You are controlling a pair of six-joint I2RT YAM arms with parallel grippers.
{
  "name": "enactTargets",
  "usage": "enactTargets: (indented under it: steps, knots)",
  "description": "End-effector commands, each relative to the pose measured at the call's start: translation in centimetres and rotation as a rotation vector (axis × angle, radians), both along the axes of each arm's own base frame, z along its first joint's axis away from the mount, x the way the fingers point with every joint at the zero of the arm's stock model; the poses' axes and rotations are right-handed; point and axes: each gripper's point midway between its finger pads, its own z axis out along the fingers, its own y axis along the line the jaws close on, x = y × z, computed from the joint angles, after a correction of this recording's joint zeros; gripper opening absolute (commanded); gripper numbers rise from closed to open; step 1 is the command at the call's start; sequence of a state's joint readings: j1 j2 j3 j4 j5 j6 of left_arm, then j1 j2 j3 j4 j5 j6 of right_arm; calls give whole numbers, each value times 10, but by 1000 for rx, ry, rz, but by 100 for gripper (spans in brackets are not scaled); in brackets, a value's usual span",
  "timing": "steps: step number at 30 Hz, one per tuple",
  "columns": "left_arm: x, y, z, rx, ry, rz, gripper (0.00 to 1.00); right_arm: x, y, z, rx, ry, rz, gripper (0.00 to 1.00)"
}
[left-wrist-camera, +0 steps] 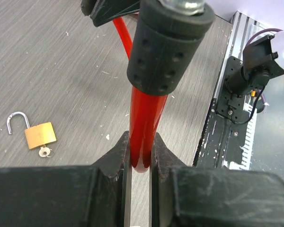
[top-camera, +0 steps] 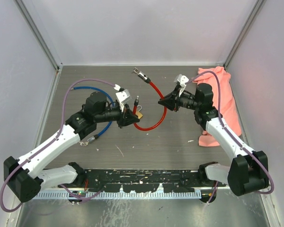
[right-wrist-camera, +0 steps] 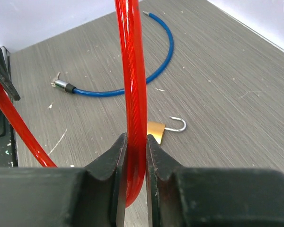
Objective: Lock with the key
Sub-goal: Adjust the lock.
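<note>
A brass padlock (left-wrist-camera: 40, 135) lies on the table with its shackle swung open and the key (left-wrist-camera: 45, 152) at its base; it also shows as the padlock (top-camera: 139, 114) and the padlock (right-wrist-camera: 156, 130). My left gripper (left-wrist-camera: 141, 151) is shut on one straight end of a red cable (left-wrist-camera: 144, 113), just below its black sleeve (left-wrist-camera: 168, 47). My right gripper (right-wrist-camera: 136, 146) is shut on the same red cable (right-wrist-camera: 132, 71) further along. From above, the left gripper (top-camera: 132, 118) and right gripper (top-camera: 162, 100) face each other with the red cable (top-camera: 156, 122) sagging between them.
A blue cable (top-camera: 105, 126) curls at the left, and the blue cable (right-wrist-camera: 132, 85) lies beyond the padlock. A pink cloth (top-camera: 222, 94) is bunched at the right wall. The red cable's free metal end (top-camera: 141, 74) points to the back. A black rail (top-camera: 142, 182) runs along the near edge.
</note>
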State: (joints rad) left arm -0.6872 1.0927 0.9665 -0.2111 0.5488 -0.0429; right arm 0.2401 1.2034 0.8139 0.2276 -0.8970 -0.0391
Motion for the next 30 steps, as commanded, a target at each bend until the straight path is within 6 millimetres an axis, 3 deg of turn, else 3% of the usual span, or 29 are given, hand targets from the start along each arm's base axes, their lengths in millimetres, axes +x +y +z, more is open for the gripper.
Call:
enactTargets:
  steps: [1,9,15,23,26,30]
  knots:
    - [9,-7,6,-32,1,30,0,4,-7,20,-18,-107,-36,1]
    - [17,5,17,10,-41,99,0,8,-26,14,267,195,-22,1]
    - [30,18,19,12,-68,218,0,15,-34,-26,351,431,-134,1]
    - [31,31,53,-61,-150,280,0,12,-32,-39,548,654,-108,1]
    - [24,29,59,-101,-134,266,0,12,-32,-31,609,677,-81,1]
    - [17,22,49,-130,-68,236,0,9,-33,-6,678,651,-27,1]
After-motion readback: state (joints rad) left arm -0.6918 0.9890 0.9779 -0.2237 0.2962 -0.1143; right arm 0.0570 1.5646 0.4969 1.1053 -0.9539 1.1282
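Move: The lock head of the red cable rides on the length above my right hand, about 8 cm ahead, 9 cm left and 8 cm up. The pin end, held in my left hand, is some 7 cm back, 15 cm left and 9 cm above the right. From my left hand the lock head lies about 18 cm ahead, 5 cm right and 7 cm up; the open padlock is roughly 11 cm ahead, 2 cm right and 24 cm below. Keeping both grips on the red cable, I sink my right hand about 7 cm while drawing it some 3 cm right, rolling it forward about 50 degrees with its fingertips lifting, so the lock head swings over. My left hand dips slightly as it edges forward, then goes left and up, away from the lock head, turning about 15 degrees counter-clockwise. ##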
